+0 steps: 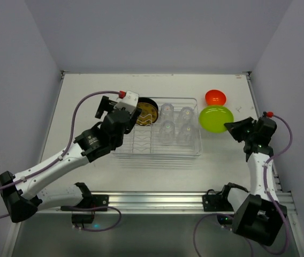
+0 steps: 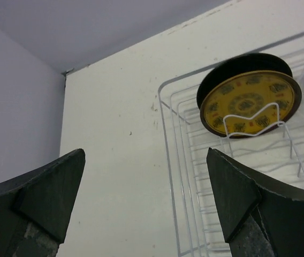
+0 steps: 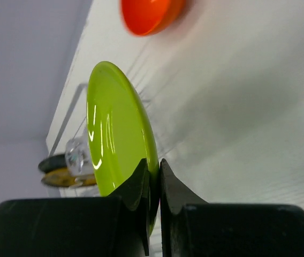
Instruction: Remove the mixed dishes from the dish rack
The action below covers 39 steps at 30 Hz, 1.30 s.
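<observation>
The clear dish rack [image 1: 157,153] lies mid-table. In its left end a black plate [image 1: 146,111] and a yellow patterned one stand on edge. Several clear tumblers [image 1: 166,110] stand in the right half. My left gripper [image 1: 132,119] hovers at the rack's left end, near the black plate. In its wrist view that gripper [image 2: 145,160] is open with nothing between the fingers. My right gripper [image 3: 153,168] is shut on the rim of the yellow-green plate [image 1: 215,119], just right of the rack. The orange-red bowl [image 1: 215,97] sits on the table behind it.
The rack's left wall [image 2: 165,139] runs between my left fingers, with bare white table to its left. Grey walls close in the table at the back and sides. In the right wrist view, a tumbler [image 3: 77,155] and the black plate [image 3: 61,172] show behind the green plate [image 3: 114,128].
</observation>
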### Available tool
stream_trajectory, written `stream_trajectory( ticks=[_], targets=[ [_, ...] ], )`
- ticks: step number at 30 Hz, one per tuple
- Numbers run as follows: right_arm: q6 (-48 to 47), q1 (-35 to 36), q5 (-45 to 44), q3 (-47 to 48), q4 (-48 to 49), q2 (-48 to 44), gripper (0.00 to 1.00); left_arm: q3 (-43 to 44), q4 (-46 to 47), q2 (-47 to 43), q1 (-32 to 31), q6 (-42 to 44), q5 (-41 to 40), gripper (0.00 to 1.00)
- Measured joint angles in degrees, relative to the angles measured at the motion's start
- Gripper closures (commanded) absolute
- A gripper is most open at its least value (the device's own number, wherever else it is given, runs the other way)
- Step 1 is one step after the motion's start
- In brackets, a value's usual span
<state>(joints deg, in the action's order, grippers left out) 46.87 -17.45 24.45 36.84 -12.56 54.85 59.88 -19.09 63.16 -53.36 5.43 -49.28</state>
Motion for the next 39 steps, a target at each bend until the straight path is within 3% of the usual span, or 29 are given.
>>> stream_trajectory(
  ticks=[5,14,18,19,28,31,32,39],
  targets=[
    [2.9,-9.0,-3.5,-9.0,4.9,3.3,1.00,2.3,-2.3,0.5,4.2,-5.3,-0.6,0.00],
    [4.2,-10.4,-3.8,-9.3,10.2,20.1,0.99,5.5,-9.6,0.2,4.6,-11.2,3.2,0.00],
    [3.7,-10.6,-4.0,-6.8,11.8,23.2,0.84,5.5,-10.7,-0.3,4.6,-14.1,5.6,0.00],
    [3.6,-10.7,-4.2,-6.5,11.8,23.2,0.70,5.5,-10.7,-0.5,4.6,-14.9,6.3,0.00],
    [1.9,-10.7,-6.9,-5.7,9.5,22.9,0.42,4.7,-9.5,-1.2,4.6,-20.9,10.8,0.00],
    [1.1,-10.7,-7.3,-5.0,7.0,20.7,0.23,2.7,-8.2,-1.7,4.6,-22.9,11.5,0.00],
    [0.7,-10.7,-7.8,-4.8,5.8,19.0,0.01,1.9,-7.8,-1.9,4.6,-24.0,11.6,0.00],
    [-0.6,-10.8,-15.9,1.1,-4.1,5.3,0.01,-2.5,-3.9,-4.7,4.7,-34.0,14.7,0.00]
  ],
)
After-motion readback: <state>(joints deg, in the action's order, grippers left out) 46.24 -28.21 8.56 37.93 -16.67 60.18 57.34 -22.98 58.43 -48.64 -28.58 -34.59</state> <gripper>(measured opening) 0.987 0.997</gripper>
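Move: The right gripper grips the green plate by its right edge. The bare spot for that plate lies some 14 cm below this gripper, about 4 cm ahead and 2 cm right; the orange bowl stands roughly 18 cm beyond that spot, and the nearest glass in the rack 18 cm left of it, level with it. From the empty left gripper the brown plate is about 11 cm ahead, 9 right and 20 below; the green plate's spot is 45 cm right, 4 ahead, 26 below. Lower the right gripper about 13 cm, easing right and turning some 15 degrees clockwise as the fingers tip down, to lay the green plate on the table beside the rack. Open the fingers wide to let it go, then lift back up about 9 cm, drifting right. Keep the left gripper open over the rack's left side, rolling its left side down some 35 degrees while it shifts slightly right and down. ##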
